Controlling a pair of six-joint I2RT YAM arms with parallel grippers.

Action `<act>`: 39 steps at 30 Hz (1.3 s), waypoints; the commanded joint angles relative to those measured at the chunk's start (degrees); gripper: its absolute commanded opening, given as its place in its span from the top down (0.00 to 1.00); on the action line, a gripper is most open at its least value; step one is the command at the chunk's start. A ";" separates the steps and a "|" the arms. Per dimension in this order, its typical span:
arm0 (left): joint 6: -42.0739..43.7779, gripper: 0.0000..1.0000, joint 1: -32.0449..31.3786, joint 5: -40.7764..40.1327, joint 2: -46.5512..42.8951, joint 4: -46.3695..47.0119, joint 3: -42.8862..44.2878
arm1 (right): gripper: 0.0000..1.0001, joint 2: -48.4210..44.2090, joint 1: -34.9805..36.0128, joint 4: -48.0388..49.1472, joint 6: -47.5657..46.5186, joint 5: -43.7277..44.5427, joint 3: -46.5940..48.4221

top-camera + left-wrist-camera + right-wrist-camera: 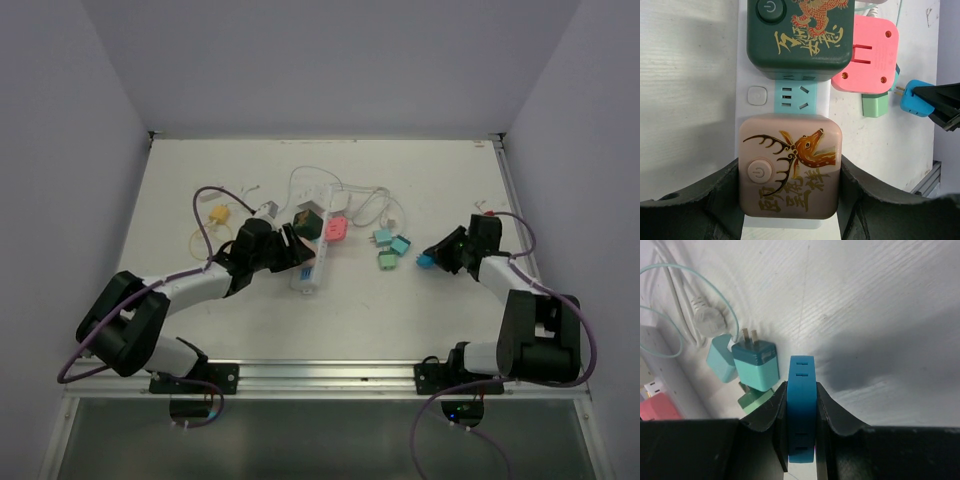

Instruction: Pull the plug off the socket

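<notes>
The socket [308, 272] is a long white power strip [742, 100] lying lengthwise at the table's middle. Two cube plugs sit in it: a beige one with a deer [790, 150] and a dark green one with a dragon [800, 37]. A pale blue outlet between them shows bare. My left gripper [790, 172] [297, 250] is shut on the beige deer plug, one finger pressed to each side. My right gripper [801, 395] [432, 260], well to the right of the strip, is shut on a flat blue plug [801, 405] [914, 98] just above the table.
A pink adapter [870, 60] lies against the strip's right side. Teal and green chargers [756, 367] [390, 245] lie between the strip and my right gripper. White cords [360, 200] loop behind the strip. A yellow plug [218, 213] lies at the left.
</notes>
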 commanded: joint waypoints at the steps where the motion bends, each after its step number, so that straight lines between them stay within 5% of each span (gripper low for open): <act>1: 3.24 0.85 1.95 -2.72 -1.20 -6.55 -1.15 | 0.86 2.41 -1.49 6.30 0.47 -3.82 -0.16; 7: 3.42 0.85 2.56 -2.11 -1.91 -7.00 -1.76 | 0.31 0.75 -2.20 -2.20 0.04 4.08 1.76; 13: 3.59 0.85 2.65 -0.96 -1.56 -6.64 -1.94 | 0.04 -3.92 -2.28 -10.56 -2.42 13.14 5.89; 20: 3.68 0.85 2.65 -0.08 -1.38 -6.29 -2.03 | 0.01 -4.27 -0.53 -8.12 -5.85 5.16 10.12; 26: 2.80 0.85 2.65 0.62 -1.29 -5.42 -2.64 | 0.01 -1.11 10.27 0.40 -6.48 -2.93 13.28; 39: 2.19 0.84 2.65 2.20 -2.70 -3.22 -4.13 | 0.01 13.82 27.41 5.07 -1.73 -1.97 25.76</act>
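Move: My right hand holds the blue plug low over bare table; the spot to put it down is right under my fingers, about 3 cm below. To the left of that hand lie the blue-teal plug (7 cm, and 5 farther out), the green plug (10 cm, 1 farther out) and the pink plug on the strip (some 23 cm, 7 farther out, a little lower). From my left hand that spot is about 31 cm right, 1 cm nearer and 5 cm down. I lower the blue plug about 1 cm and open my right fingers wide to let go of it, backing off slightly to the right and up. Then I sweep that empty hand some 20 cm left, rising and going forward, turning about 35 degrees counter-clockwise, over the loose plugs towards the pink plug. My left hand keeps its grip on the deer plug and draws it barely 1.5 cm left. ##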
